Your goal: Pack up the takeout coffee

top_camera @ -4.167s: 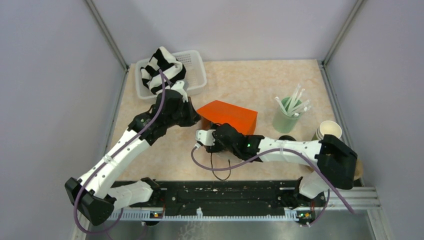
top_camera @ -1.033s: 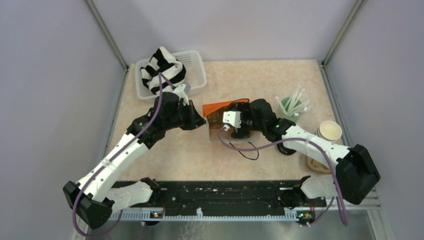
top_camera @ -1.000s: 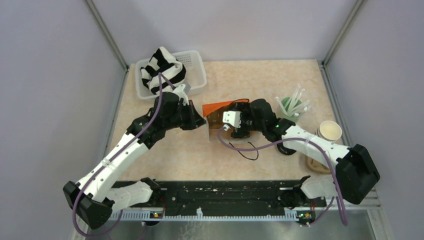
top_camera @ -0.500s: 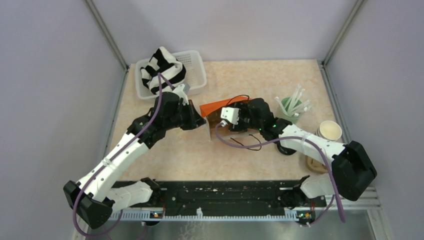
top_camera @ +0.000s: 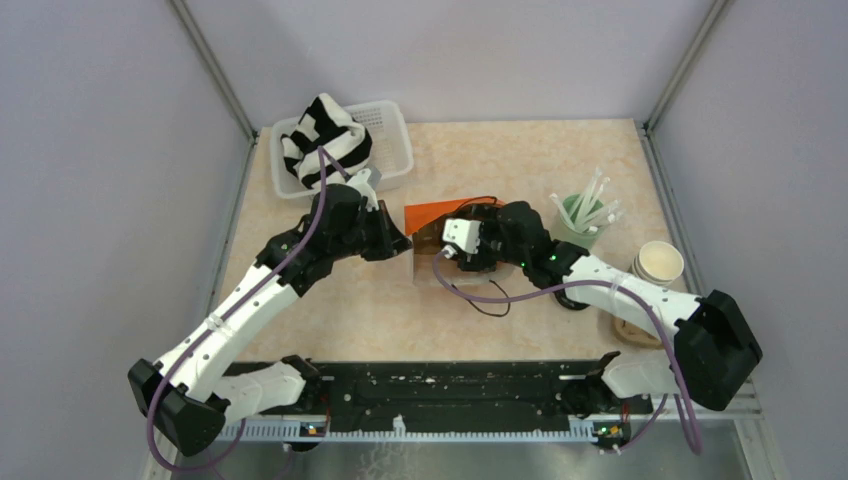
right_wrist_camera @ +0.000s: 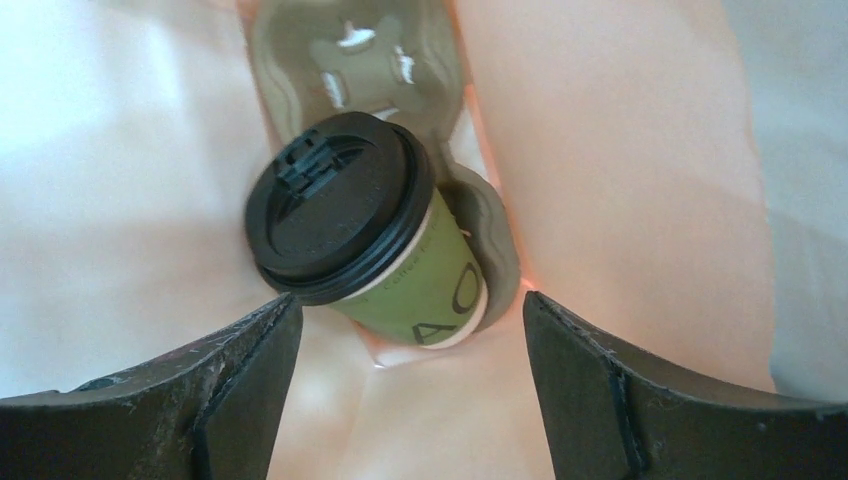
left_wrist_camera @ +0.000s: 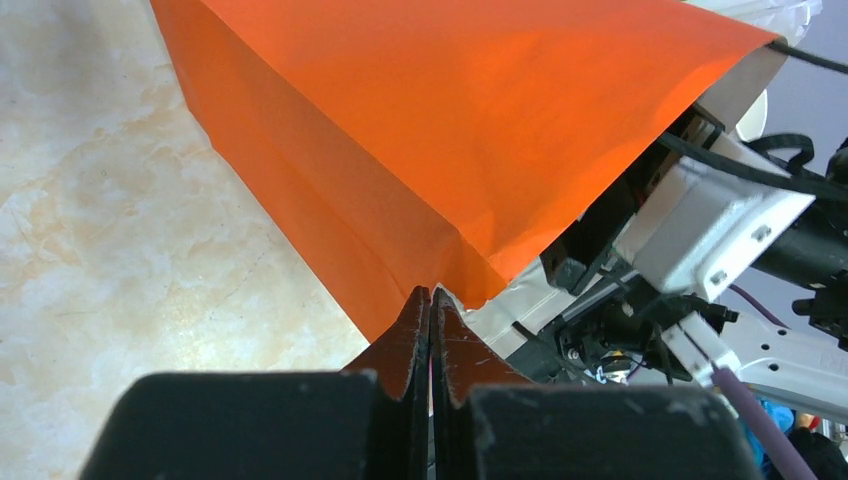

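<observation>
My left gripper (left_wrist_camera: 431, 292) is shut on the rim of an orange paper bag (left_wrist_camera: 450, 130), holding its mouth open; from above the bag (top_camera: 435, 213) lies mid-table. My right gripper (right_wrist_camera: 410, 310) is inside the bag, open. Just beyond its fingertips (right_wrist_camera: 240, 370) a dark green takeout coffee cup (right_wrist_camera: 430, 285) with a black lid (right_wrist_camera: 335, 205) sits tilted in a grey-brown cardboard carrier (right_wrist_camera: 350, 45). Neither finger grips the cup. From above, the bag hides the cup and the right fingers.
A white basket (top_camera: 388, 125) with a black-and-white striped cloth (top_camera: 322, 135) stands at the back left. A mint tumbler of white straws (top_camera: 575, 228) and a cream paper cup stack (top_camera: 660, 262) stand on the right. Purple cables trail in front of the bag.
The right arm has swung from in front of the bag into its open mouth, and risen slightly. The left gripper has kept its hold on the rim.
</observation>
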`<state>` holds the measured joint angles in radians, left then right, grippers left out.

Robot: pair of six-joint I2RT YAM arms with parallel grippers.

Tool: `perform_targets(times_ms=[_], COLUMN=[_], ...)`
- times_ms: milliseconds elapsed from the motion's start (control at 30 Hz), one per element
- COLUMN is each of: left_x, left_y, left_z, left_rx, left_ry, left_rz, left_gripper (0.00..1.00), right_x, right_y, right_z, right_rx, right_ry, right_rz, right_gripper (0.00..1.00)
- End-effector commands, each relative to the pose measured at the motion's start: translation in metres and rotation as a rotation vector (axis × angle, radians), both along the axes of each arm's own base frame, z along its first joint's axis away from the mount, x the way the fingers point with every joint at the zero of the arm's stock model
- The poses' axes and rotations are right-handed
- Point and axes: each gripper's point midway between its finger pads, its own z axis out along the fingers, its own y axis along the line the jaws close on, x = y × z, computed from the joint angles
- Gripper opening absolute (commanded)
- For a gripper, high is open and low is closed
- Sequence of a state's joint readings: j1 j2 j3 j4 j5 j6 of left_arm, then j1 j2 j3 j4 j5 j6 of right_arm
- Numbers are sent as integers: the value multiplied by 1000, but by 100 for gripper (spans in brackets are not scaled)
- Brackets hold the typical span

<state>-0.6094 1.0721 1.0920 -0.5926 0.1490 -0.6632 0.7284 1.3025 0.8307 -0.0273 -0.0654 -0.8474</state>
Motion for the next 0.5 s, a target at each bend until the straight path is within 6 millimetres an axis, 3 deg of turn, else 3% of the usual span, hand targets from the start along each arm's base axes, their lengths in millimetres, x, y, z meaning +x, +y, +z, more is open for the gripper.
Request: perform_targets(times_ms=[0, 133, 233, 467], left_x=[1, 0, 1, 2], left_y=[2, 1, -1, -3], left_z=[3, 3, 4, 8], left_rx=[14, 11, 10, 5], left_ry=[-21, -23, -28, -38], left_rz=[0, -12, -22, -33], left_gripper=[0, 0, 0, 0], right_x=[-20, -27, -30, 2], right_y=[17, 33, 46, 42], right_z=[28, 32, 24, 3], right_rx=[44, 105, 142, 29], right_ry=[24, 60, 114, 45], right_rz=[32, -51, -87, -329], right_gripper=[81, 83, 82, 76])
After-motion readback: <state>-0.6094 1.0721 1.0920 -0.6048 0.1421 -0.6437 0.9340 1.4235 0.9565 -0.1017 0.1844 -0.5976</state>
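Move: The right hand is open inside the bag. The tipped coffee cup lies about 4 cm ahead, 4 cm left and some 8 cm below it, and the drink tray's empty cell is roughly 5 cm ahead, 11 cm left and 10 cm down. The bag rim's left corner, in the left fingers, is about 6 cm back, 14 cm left and 8 cm higher. From the left hand the cup lies some 10 cm ahead, 10 cm right and 16 cm below. Fingers wide open and empty, the right hand shifts within the bag, first back and left by about 3.5 cm each and a touch up, then forward again by just over a centimetre and slightly down, ending about 4.5 cm farther left as the wrist turns clockwise and tips down by less than ten degrees. The left hand stays in place with its fingers shut on the bag's rim corner, keeping the mouth held while the right hand comes round nearly behind the lidded cup. ##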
